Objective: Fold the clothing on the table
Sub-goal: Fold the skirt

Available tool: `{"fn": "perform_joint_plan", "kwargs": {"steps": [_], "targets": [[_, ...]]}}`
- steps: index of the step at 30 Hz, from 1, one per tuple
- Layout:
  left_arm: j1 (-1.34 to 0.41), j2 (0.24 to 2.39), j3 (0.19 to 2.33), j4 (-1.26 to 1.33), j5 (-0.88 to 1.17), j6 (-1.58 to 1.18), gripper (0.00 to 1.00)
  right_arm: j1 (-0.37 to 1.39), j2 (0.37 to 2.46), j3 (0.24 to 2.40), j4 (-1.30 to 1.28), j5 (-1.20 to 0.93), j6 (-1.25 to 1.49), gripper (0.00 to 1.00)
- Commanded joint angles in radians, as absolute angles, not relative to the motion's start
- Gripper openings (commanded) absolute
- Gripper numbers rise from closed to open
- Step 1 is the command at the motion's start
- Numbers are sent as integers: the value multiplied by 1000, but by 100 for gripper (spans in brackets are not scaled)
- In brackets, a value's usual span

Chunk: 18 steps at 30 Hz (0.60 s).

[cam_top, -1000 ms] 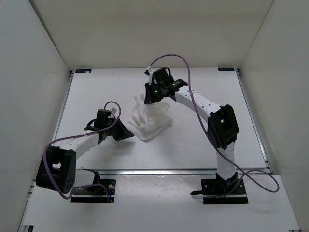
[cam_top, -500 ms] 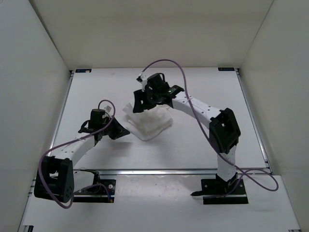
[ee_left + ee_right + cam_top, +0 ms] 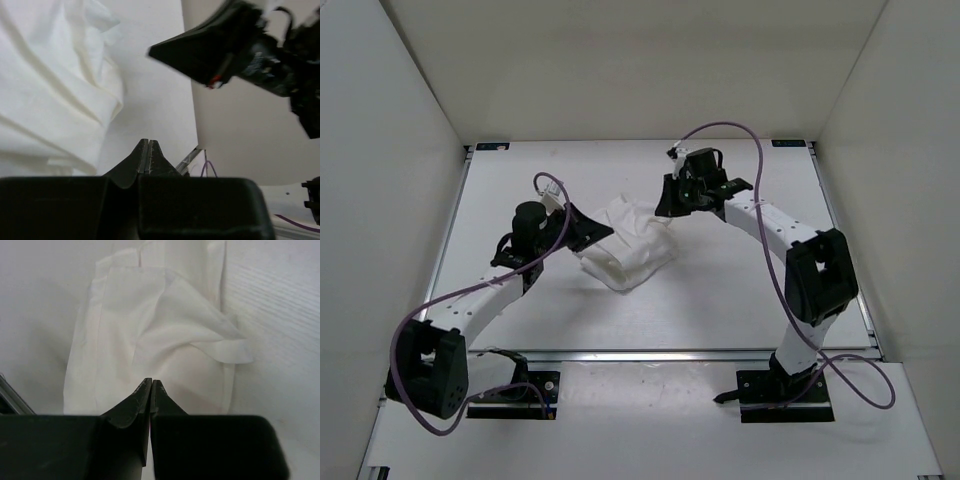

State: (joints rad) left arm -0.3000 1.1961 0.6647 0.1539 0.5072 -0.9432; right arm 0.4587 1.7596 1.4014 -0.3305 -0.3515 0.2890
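Observation:
The white clothing (image 3: 632, 245) lies bunched in a rough, wrinkled fold at the middle of the table (image 3: 740, 290). My left gripper (image 3: 598, 233) is at its left edge, jaws shut with nothing between them; in the left wrist view the gripper (image 3: 148, 143) points past the clothing (image 3: 55, 90), which fills the left side. My right gripper (image 3: 666, 207) hovers just off the cloth's far right corner, also shut and empty. In the right wrist view the gripper (image 3: 151, 383) sits above the layered clothing (image 3: 150, 335), whose corner flap curls up on the right.
White walls enclose the table on three sides. A metal rail (image 3: 670, 353) runs along the near edge, and thinner rails line the left and right edges. The right arm (image 3: 240, 45) crosses the top of the left wrist view. Purple cables loop over both arms.
My right gripper opened, let the clothing drop, shut again and pulled back to the right. My left arm swung away from the near side up to the cloth's left edge. The cloth now lies lower.

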Motion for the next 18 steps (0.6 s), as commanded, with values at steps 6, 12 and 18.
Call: {"fn": "perform_joint_plan", "kwargs": {"steps": [6, 12, 18], "targets": [[-423, 1431, 707, 393, 423, -1029, 0, 531, 1899, 1385, -253, -505, 256, 0], [-488, 1529, 687, 293, 397, -985, 0, 561, 1882, 1266, -210, -531, 267, 0], [-488, 1490, 603, 186, 394, -945, 0, 537, 1862, 1184, -202, -540, 256, 0]]}}
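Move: The skirt's middle lies about 5 cm ahead of the left hand, 5 cm to its right and 16 cm below. From the right hand it lies some 3 cm back, 8 cm to the left and 14 cm below. Counted from the left hand, the skirt's near corner is roughly 7 cm back and 4 cm right, its left corner about 2 cm ahead and 6 cm left, both at table height. Both shut grippers sink about 11 cm onto the skirt, left also moving right, right drawing back some 8 cm. ##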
